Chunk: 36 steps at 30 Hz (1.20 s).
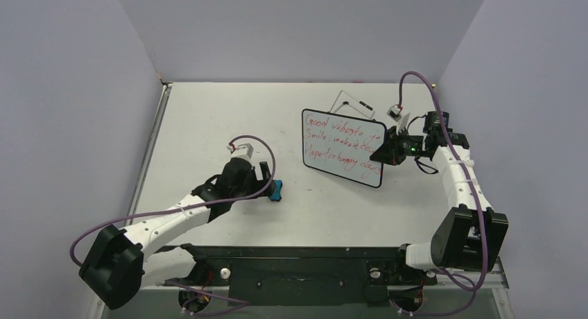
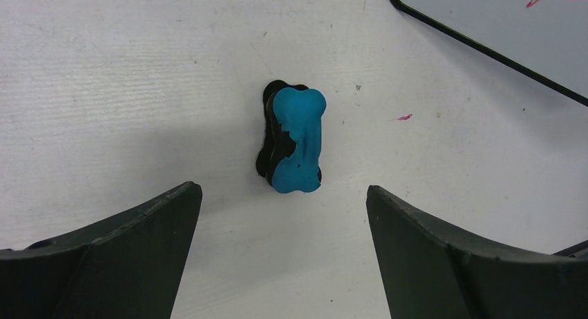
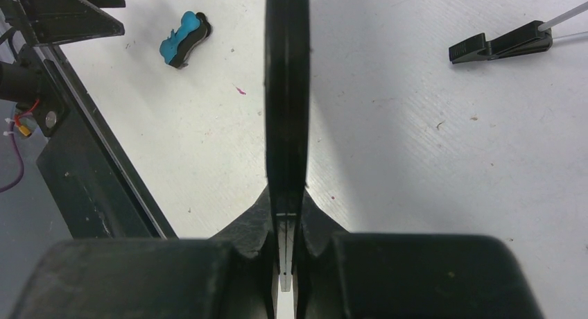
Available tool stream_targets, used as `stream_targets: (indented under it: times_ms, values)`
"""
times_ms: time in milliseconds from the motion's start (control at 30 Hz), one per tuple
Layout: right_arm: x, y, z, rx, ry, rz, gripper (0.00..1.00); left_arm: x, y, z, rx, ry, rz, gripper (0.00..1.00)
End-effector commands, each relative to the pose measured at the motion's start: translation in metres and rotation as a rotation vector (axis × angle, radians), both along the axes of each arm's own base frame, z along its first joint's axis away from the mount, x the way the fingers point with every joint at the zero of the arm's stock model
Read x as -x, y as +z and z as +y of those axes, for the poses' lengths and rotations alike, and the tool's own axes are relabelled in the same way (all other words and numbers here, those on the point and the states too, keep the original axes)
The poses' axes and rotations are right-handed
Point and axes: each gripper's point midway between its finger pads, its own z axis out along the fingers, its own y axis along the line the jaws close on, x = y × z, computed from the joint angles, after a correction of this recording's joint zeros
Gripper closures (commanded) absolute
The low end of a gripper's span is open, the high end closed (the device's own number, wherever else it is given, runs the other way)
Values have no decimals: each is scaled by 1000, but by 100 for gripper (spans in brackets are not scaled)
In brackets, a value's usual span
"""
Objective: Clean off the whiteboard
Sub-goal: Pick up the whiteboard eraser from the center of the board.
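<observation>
The whiteboard (image 1: pixel 343 147) carries three lines of red handwriting and is held up off the table, tilted. My right gripper (image 1: pixel 387 152) is shut on its right edge. In the right wrist view the board's black rim (image 3: pixel 287 90) shows edge-on, pinched in the right gripper (image 3: pixel 286 194). A blue bone-shaped eraser (image 1: pixel 276 191) lies on the table left of the board. My left gripper (image 1: pixel 267 182) is just short of it. In the left wrist view the eraser (image 2: pixel 297 139) lies beyond the open left gripper (image 2: pixel 284 191), touching neither finger. A whiteboard corner (image 2: pixel 513 21) shows at top right.
A thin wire easel stand (image 1: pixel 353 104) lies on the table behind the board, and its black clip (image 3: pixel 499 41) shows in the right wrist view. The black mounting rail (image 1: pixel 298 263) runs along the near edge. Grey walls enclose the table on three sides.
</observation>
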Motion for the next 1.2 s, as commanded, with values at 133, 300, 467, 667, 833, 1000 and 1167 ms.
stream_targets:
  times_ms: [133, 300, 467, 667, 833, 1000, 1167]
  values:
    - [-4, 5, -8, 93, 14, -89, 100, -12, 3, -16, -245, -1, 10, 12]
    - [-3, 4, -7, 89, 21, -83, 100, -25, -17, -24, -346, 14, 68, 17]
    - [-3, 5, -8, 91, 24, -87, 100, -25, -43, -41, -381, -36, 155, 31]
    - [-2, 3, -8, 90, 30, -80, 100, -22, -53, -52, -427, -63, 185, 48]
    - [-2, 3, -8, 88, 32, -76, 100, -22, -53, -49, -489, -45, 184, 48]
    - [-2, 2, -8, 89, 34, -77, 100, -27, -47, -47, -513, -31, 163, 48]
    - [-1, 2, -7, 87, 37, -74, 100, -31, -47, -49, -524, -25, 158, 50]
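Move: The eraser lies about 3 cm ahead of the left hand, 4 cm to its right and some 7 cm below. From that same hand, the middle of the raised whiteboard is roughly 19 cm to the right, 7 cm farther out and some 4 cm higher. For the right hand, at the board's edge, the eraser is about 28 cm to the left, roughly level fore and aft, and some 18 cm below. Left hand sinks about 6 cm and goes right towards the eraser, rolling left-side-up some 30 degrees, fingers half-closing. ##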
